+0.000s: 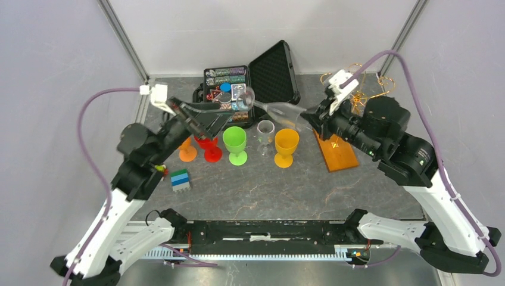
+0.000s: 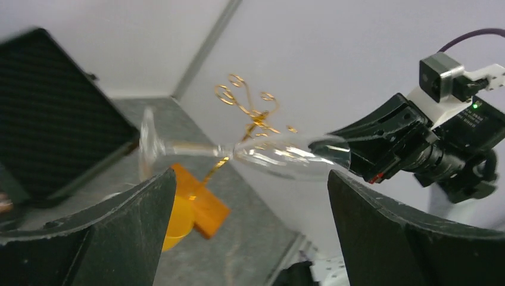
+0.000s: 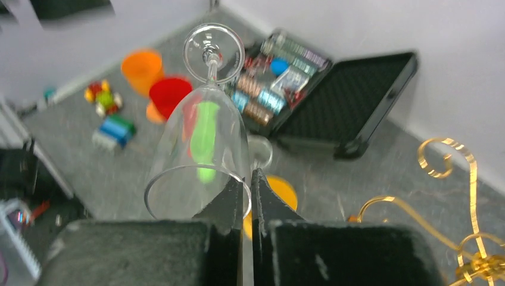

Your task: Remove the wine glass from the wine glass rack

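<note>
A clear wine glass hangs sideways in the air, left of the wine glass rack and apart from it. The rack is gold scrolled wire on an orange-brown base. My right gripper is shut on the rim of the wine glass, one finger inside the bowl and one outside, as my right gripper shows in its own wrist view. My left gripper is open just short of the foot end. In the left wrist view, my left gripper holds nothing and the wine glass floats beyond its fingers.
Coloured plastic goblets stand mid-table: orange, green, red, plus a small clear glass. An open black case with small parts sits at the back. A stack of coloured blocks lies near the left arm.
</note>
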`<action>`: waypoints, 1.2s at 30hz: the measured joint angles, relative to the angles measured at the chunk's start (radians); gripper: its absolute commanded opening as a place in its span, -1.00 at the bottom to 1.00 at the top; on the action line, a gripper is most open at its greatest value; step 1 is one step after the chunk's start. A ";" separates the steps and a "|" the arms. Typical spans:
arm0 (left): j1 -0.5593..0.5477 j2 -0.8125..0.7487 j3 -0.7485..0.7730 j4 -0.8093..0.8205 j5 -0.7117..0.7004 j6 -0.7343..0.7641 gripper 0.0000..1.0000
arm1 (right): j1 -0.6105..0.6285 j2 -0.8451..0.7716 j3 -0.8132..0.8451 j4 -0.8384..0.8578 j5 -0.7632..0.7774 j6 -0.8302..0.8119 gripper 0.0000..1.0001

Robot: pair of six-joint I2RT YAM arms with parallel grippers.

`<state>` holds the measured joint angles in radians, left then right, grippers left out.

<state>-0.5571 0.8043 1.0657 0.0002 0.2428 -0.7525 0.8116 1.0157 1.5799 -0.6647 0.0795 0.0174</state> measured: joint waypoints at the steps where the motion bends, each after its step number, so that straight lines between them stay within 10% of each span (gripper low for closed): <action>1: 0.000 -0.024 0.013 -0.046 -0.018 0.043 1.00 | 0.000 0.001 0.000 -0.050 -0.019 -0.004 -1.00; 12: 0.000 -0.107 0.040 -0.337 -0.175 0.310 1.00 | 0.000 0.071 -0.057 -0.417 -0.132 -0.068 -1.00; 36: 0.000 -0.072 0.023 -0.375 -0.190 0.352 1.00 | 0.090 0.069 -0.210 -0.519 0.130 -0.156 -1.00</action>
<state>-0.5568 0.7322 1.0889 -0.3748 0.0528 -0.4007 0.9020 1.0847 1.3701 -1.1835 0.2092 -0.1383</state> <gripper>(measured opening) 0.993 0.025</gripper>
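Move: The right gripper, shut on the clear wine glass's rim, is bound for the free tabletop roughly 7 cm ahead, 4 cm to its right and some 44 cm below. The yellow glass stands about 8 cm ahead and 5 cm left of that hand, the short clear glass 12 ahead and 13 left, the rack's wooden base 16 ahead and 15 right. From the empty left gripper that free spot lies about 27 cm right, 7 ahead and 45 below. Lower the right gripper about 20 cm, quickly at first, drawing it back and to the right by roughly 5 cm, and tip its fingers some 45 degrees downward so the glass swings foot-down towards the table beside the yellow glass; keep the rim pinched and ease nearly to a stop. Clear the open left gripper to the left by about 5 cm, then sink it some 7 cm, rolling its left side up. ##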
